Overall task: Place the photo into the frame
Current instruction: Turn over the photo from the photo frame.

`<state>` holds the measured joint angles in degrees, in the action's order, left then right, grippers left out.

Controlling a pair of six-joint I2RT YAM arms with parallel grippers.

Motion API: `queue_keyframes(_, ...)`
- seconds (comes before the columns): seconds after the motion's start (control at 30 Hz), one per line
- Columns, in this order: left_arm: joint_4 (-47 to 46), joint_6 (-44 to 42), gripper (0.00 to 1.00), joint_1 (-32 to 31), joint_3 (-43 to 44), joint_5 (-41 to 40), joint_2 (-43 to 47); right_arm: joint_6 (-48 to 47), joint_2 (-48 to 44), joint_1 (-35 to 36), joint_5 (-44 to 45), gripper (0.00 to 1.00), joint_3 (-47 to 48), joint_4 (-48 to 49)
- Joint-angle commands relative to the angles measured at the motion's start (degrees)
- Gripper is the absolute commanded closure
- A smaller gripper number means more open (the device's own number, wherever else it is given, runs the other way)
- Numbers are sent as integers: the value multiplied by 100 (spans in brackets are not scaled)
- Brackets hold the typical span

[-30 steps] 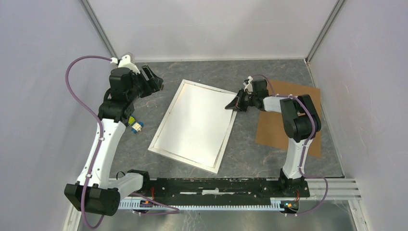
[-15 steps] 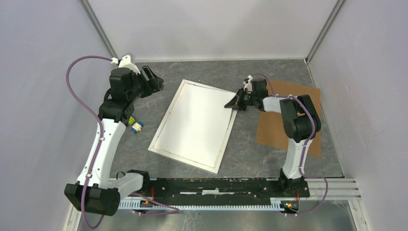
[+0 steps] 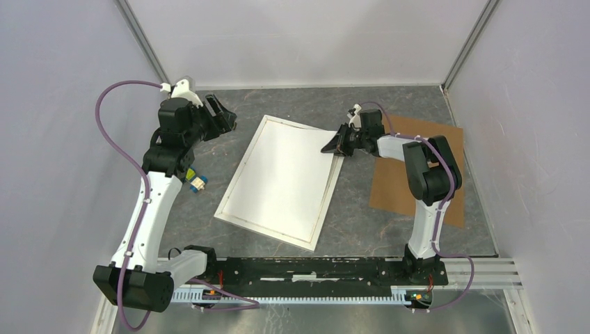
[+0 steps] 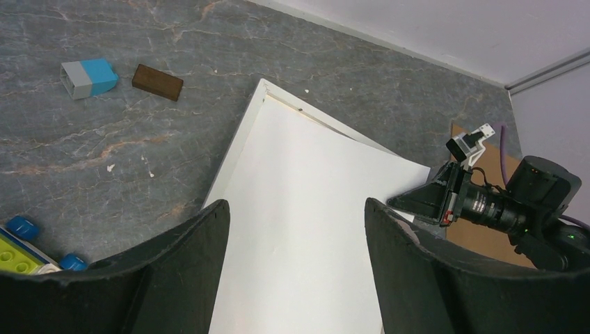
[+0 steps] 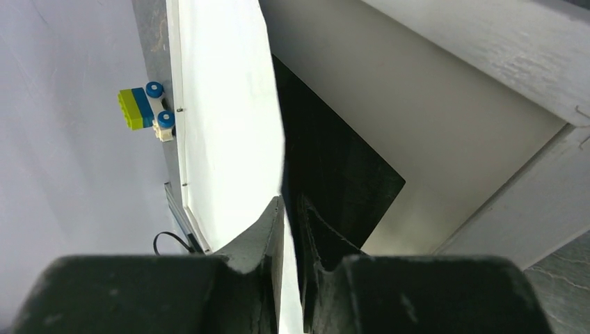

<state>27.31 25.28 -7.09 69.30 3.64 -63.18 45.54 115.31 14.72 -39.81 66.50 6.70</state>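
Observation:
The white frame point(image 3: 240, 169) lies flat mid-table, tilted. The photo point(image 3: 285, 177) lies on it with its plain white back up, roughly lined up with the frame. My right gripper point(image 3: 327, 148) is at the photo's far right corner. In the right wrist view its fingers point(image 5: 290, 200) stand parted by a narrow slit, and the photo's point(image 5: 222, 104) edge runs into that slit. My left gripper point(image 3: 226, 118) hangs open above the table, to the left of the frame's far corner. Its wrist view looks down on the photo point(image 4: 306, 209), with nothing between the fingers point(image 4: 296, 202).
A brown backing board point(image 3: 417, 188) lies flat at the right, under the right arm. A small green, blue and white brick toy point(image 3: 197, 182) sits left of the frame. A blue-grey block point(image 4: 88, 76) and a brown block point(image 4: 158, 82) lie at the far left.
My right gripper has shifted slightly left and back at the photo's corner, and its jaws have parted a little. The left arm has not moved.

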Motion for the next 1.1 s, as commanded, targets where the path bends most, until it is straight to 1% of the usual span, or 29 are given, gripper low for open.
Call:
queue_keyframes(0.0, -227, 39, 23, 32, -3, 143, 34, -366, 11, 31, 159, 80, 366, -349)
queue_keyframes(0.17, -237, 38, 23, 32, -4, 155, 31, -827, -141, 30, 361, 62, 602, -940)
queue_keyframes(0.33, -244, 39, 23, 31, -12, 181, 42, -1709, -443, 26, 836, 46, 1032, -1983)
queue_keyframes(0.4, -248, 34, 23, 25, -12, 194, 42, -2242, -629, 24, 1247, 41, 1248, -2572)
queue_keyframes(0.47, -256, 39, 23, 24, -21, 203, 41, -2777, -895, 29, 1999, 37, 1386, -3081)
queue_keyframes(0.53, -263, 34, 23, 23, -29, 200, 42, -3273, -1296, 26, 2813, 33, 1279, -3357)
queue_keyframes(0.63, -287, 47, 23, 23, -39, 237, 38, -3791, -2076, 31, 4056, 29, 668, -3337)
queue_keyframes(0.73, -335, 80, 23, 23, -73, 305, 32, -4061, -2752, 31, 4829, 27, -189, -3147)
queue_keyframes(0.83, -454, 117, 22, 26, -154, 488, 25, -4129, -3256, 31, 4991, 26, -1048, -2851)
queue_keyframes(0.9, -710, 150, 22, 24, -287, 779, 7, -4080, -3539, 26, 5051, 26, -1583, -2577)
queue_keyframes(1.0, -1249, 323, 22, 24, -558, 1550, -124, -4005, -3865, 30, 5211, 24, -2158, -2258)
queue_keyframes(1.07, -1725, 519, 22, 2, -724, 2121, -270, -3976, -3989, 29, 5302, 22, -2326, -2151)
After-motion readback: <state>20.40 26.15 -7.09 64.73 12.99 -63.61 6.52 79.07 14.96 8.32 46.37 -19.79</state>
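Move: My right hand stands just above the frame's far right part, the raised edge of the white-backed photo between its barely parted fingers. The middle of the frame, and of the photo over it, is about 14 cm left and 9 cm back, some 4 cm lower. The frame's far right corner lies roughly 8 cm right, 5 cm ahead; the brown board's middle 33 cm right, 6 cm back. From my left hand, the photo's middle is 12 cm right, 3 cm back and 28 cm below. With my right hand almost still, I open the fingers off the photo's raised edge, then swing away to the right about 18 cm, rising over the frame's border before drawing back some 9 cm and sinking again at the brown board's left part. The wrist rolls about 60 degrees until the fingers point forward and down, wide open. Late on, my open left hand starts about 3 cm right, towards the photo. ##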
